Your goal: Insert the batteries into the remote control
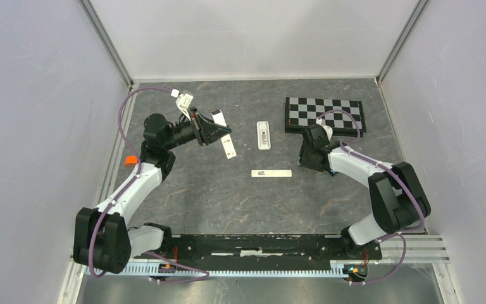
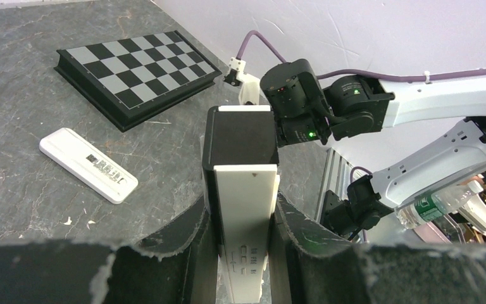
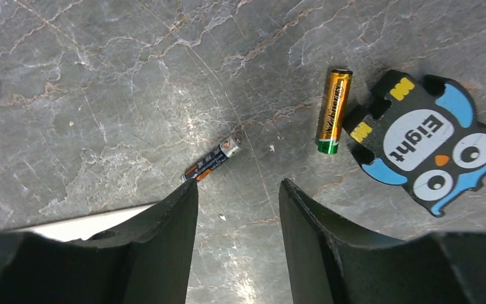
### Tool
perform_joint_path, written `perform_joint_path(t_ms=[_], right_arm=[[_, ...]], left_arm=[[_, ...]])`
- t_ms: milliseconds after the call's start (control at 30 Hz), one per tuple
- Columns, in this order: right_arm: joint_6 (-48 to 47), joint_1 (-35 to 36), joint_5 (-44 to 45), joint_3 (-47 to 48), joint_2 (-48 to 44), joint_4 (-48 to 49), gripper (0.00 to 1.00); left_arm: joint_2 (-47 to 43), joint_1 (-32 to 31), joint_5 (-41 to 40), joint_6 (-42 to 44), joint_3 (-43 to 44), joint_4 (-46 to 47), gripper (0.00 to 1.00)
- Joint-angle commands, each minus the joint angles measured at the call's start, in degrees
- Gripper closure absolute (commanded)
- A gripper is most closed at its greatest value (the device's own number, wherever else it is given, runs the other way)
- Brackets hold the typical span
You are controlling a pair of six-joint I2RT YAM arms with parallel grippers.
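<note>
The remote control [image 1: 264, 135] is a long white bar with a black end section. It is held above the table. My left gripper [image 1: 223, 131] [image 2: 242, 199] is shut on the remote. It holds the remote roughly level. One slim battery [image 3: 212, 161] with a dark blue and red wrap lies on the table. My right gripper [image 3: 239, 185] [image 1: 309, 158] hangs open over bare table, with the battery just past its left fingertip, not between the fingers.
A slim plain white bar [image 1: 271, 173] lies nearer than the remote. A chessboard [image 1: 324, 114] [image 2: 136, 69] sits at the back right. By the right gripper lie a thicker gold and green cell [image 3: 333, 111] and an owl puzzle piece [image 3: 427, 142]. Walls close in three sides.
</note>
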Motion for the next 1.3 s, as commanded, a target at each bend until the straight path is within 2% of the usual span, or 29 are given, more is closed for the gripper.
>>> perform_joint_path(t_ms=[0, 333, 500, 733, 1000, 1100, 1267], right_arm=[[6.13, 0.15, 0.72, 1.71, 1.79, 2.61, 0.45], [7.51, 0.20, 3.14, 4.65, 6.11, 0.26, 0.45], [6.32, 0.86, 1.27, 6.04, 5.94, 3.47, 0.44], [7.88, 0.96, 2.13, 14.21, 10.59, 4.69, 0.36], [16.17, 1.17, 12.00, 21.65, 18.69, 0.50, 0.18], [16.15, 1.24, 14.77, 24.94, 21.12, -0.26, 0.13], [16.06, 1.44, 13.24, 27.02, 24.86, 0.99, 0.08]], left_arm=[[-1.84, 0.04, 1.36, 0.82, -0.38, 3.58, 0.89], [-1.32, 0.01, 1.38, 1.33, -0.48, 3.75, 0.89], [-0.92, 0.07, 1.23, 1.89, 0.06, 3.40, 0.89], [-0.99, 0.25, -2.39, 4.53, 0.52, -0.47, 0.89], [-1.53, 0.34, -3.48, 4.59, -0.65, -1.26, 0.89], [-1.80, 0.33, -3.54, 4.50, -1.30, -1.32, 0.89], [-2.30, 0.42, -3.59, 4.43, -1.90, -1.68, 0.89]])
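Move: The dark battery lies right by the right hand's left fingertip, about 2 cm ahead, 2 cm left and 2 cm below the hand point. From that hand the gold battery is some 4 cm ahead and 7 cm right, the chessboard's middle roughly 23 cm ahead and 9 cm right, and the remote about 15 cm ahead and 17 cm left. From the left hand, the dark battery is some 32 cm right, about level, 27 cm down. Right hand travels about 12 cm forward to the chessboard, fingers spreading wide, left fingertip taking the dark battery along. ##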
